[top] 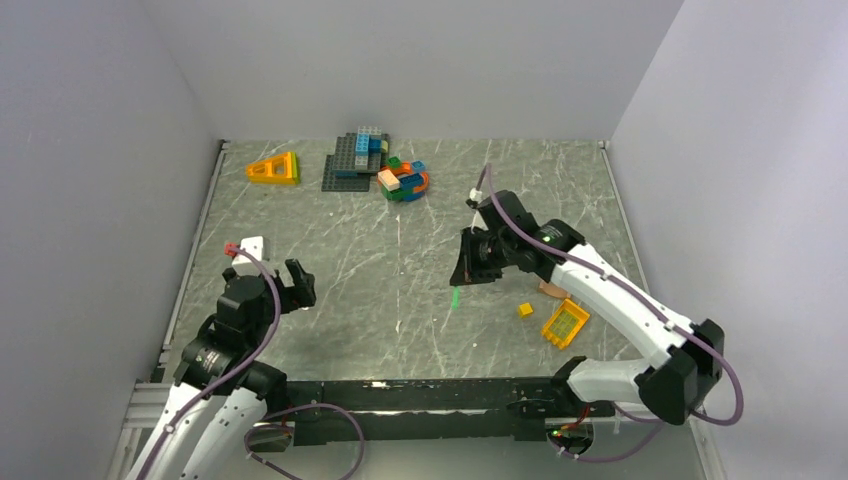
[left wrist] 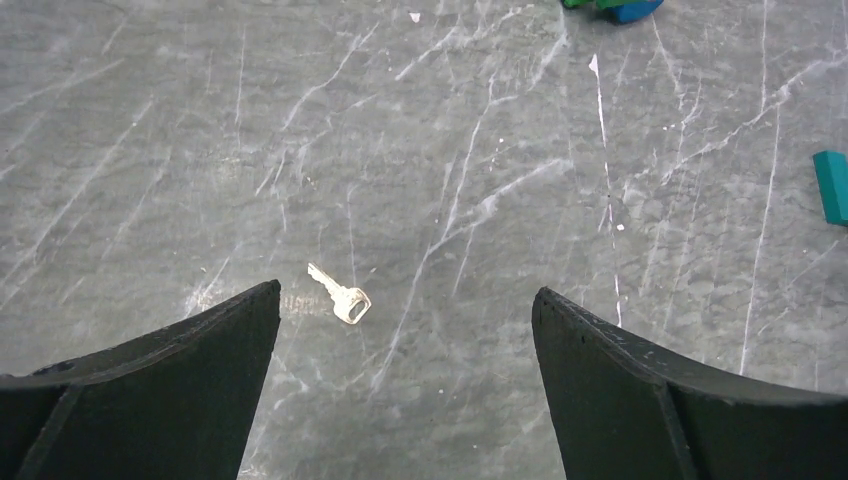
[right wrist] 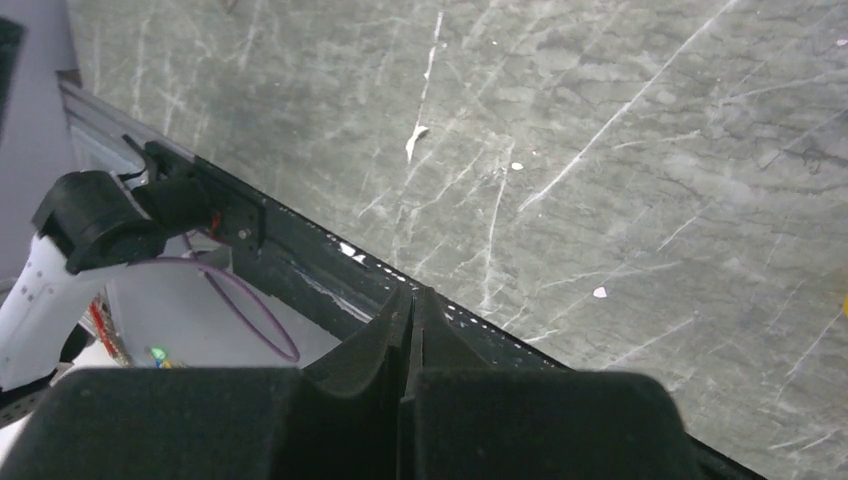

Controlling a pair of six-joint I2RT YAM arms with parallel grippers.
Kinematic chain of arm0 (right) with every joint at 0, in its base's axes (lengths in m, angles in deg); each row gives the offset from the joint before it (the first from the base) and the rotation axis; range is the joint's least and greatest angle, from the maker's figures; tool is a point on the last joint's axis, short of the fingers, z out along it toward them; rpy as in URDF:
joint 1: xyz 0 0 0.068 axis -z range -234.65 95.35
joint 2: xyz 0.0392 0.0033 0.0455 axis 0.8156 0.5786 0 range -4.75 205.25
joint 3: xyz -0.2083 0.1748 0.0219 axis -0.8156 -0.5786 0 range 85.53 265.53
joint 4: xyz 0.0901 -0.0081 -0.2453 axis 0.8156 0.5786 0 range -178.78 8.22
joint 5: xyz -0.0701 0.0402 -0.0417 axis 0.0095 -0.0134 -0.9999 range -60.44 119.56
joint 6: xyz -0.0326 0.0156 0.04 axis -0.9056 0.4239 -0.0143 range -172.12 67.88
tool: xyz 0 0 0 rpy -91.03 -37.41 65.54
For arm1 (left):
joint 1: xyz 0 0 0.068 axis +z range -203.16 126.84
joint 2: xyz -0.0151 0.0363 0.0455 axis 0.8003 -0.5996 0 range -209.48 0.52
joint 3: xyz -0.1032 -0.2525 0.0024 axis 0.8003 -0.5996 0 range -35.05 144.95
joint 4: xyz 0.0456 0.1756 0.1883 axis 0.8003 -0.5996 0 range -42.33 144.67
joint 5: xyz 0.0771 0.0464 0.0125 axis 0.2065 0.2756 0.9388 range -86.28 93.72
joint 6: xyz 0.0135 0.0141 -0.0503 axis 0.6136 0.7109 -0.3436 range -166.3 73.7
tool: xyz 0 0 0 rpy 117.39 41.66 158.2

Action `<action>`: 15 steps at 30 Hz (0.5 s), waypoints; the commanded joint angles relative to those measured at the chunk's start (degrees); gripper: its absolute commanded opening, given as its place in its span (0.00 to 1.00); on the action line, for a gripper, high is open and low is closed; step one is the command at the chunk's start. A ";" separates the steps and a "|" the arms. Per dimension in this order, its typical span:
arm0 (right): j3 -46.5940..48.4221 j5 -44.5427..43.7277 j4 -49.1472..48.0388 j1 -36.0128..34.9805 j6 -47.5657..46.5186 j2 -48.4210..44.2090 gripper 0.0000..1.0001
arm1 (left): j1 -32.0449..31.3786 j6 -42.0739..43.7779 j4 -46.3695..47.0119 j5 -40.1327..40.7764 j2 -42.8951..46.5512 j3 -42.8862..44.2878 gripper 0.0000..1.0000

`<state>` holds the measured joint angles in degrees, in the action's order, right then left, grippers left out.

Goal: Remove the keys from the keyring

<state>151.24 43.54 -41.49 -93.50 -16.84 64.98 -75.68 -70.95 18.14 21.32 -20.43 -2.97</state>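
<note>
A single pale brass key (left wrist: 340, 296) lies flat on the grey marbled table (left wrist: 480, 130), just ahead of my left gripper (left wrist: 405, 290) and nearer its left finger. That gripper (top: 298, 283) hangs well above the table at the near left, open, with nothing between its fingers. My right gripper (top: 468, 278) is over the table's middle right, tips pointing down. In its wrist view the right gripper (right wrist: 413, 292) is shut with nothing showing between the pads. A small green piece (top: 455, 297) sits just below its tips and shows teal in the left wrist view (left wrist: 832, 185). I cannot make out a keyring.
A heap of toy bricks on a dark baseplate (top: 372, 163) and an orange wedge (top: 274, 169) stand at the back. A yellow basket (top: 565, 323), a small yellow brick (top: 525, 309) and a tan piece (top: 551, 289) lie by the right arm. Grey walls close three sides.
</note>
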 commanded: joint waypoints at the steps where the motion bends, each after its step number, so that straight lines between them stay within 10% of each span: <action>1: 1.86 -1.15 -0.28 -0.16 1.23 4.75 0.00 | 0.15 2.80 2.09 -1.01 1.37 2.12 0.99; 15: 12.68 -1.75 3.82 -0.16 -1.69 24.28 0.00 | 0.03 3.53 -0.07 -0.90 8.81 2.91 0.99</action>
<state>158.87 42.05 -39.65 -93.52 -17.01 83.61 -75.68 -68.39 17.16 20.51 -11.47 -0.48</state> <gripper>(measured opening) 0.030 0.994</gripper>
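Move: Below and a little ahead of the right hand, which holds the keyring with its green tag hanging, lies the bare table it is lowering towards: about 6 cm forward, 4 cm left and 17 cm down. The yellow block lies some 17 cm to this hand's right and 2 cm ahead; the teal block about 17 cm ahead and 13 cm right. For the empty left hand that spot is roughly 27 cm right, 4 cm ahead; the loose key lies 6 cm ahead, 4 cm left, 16 cm below. Lowering the keyring towards the open middle of the table, the right hand sinks about 5 cm, then eases its descent while going on forward and left, some 4 cm in all; its shut fingers keep their hold and tip about 10 degrees steeper. The empty left hand, still wide open, rises 4 cm and draws slightly back, away from the loose key, tilting its fingertips up. ##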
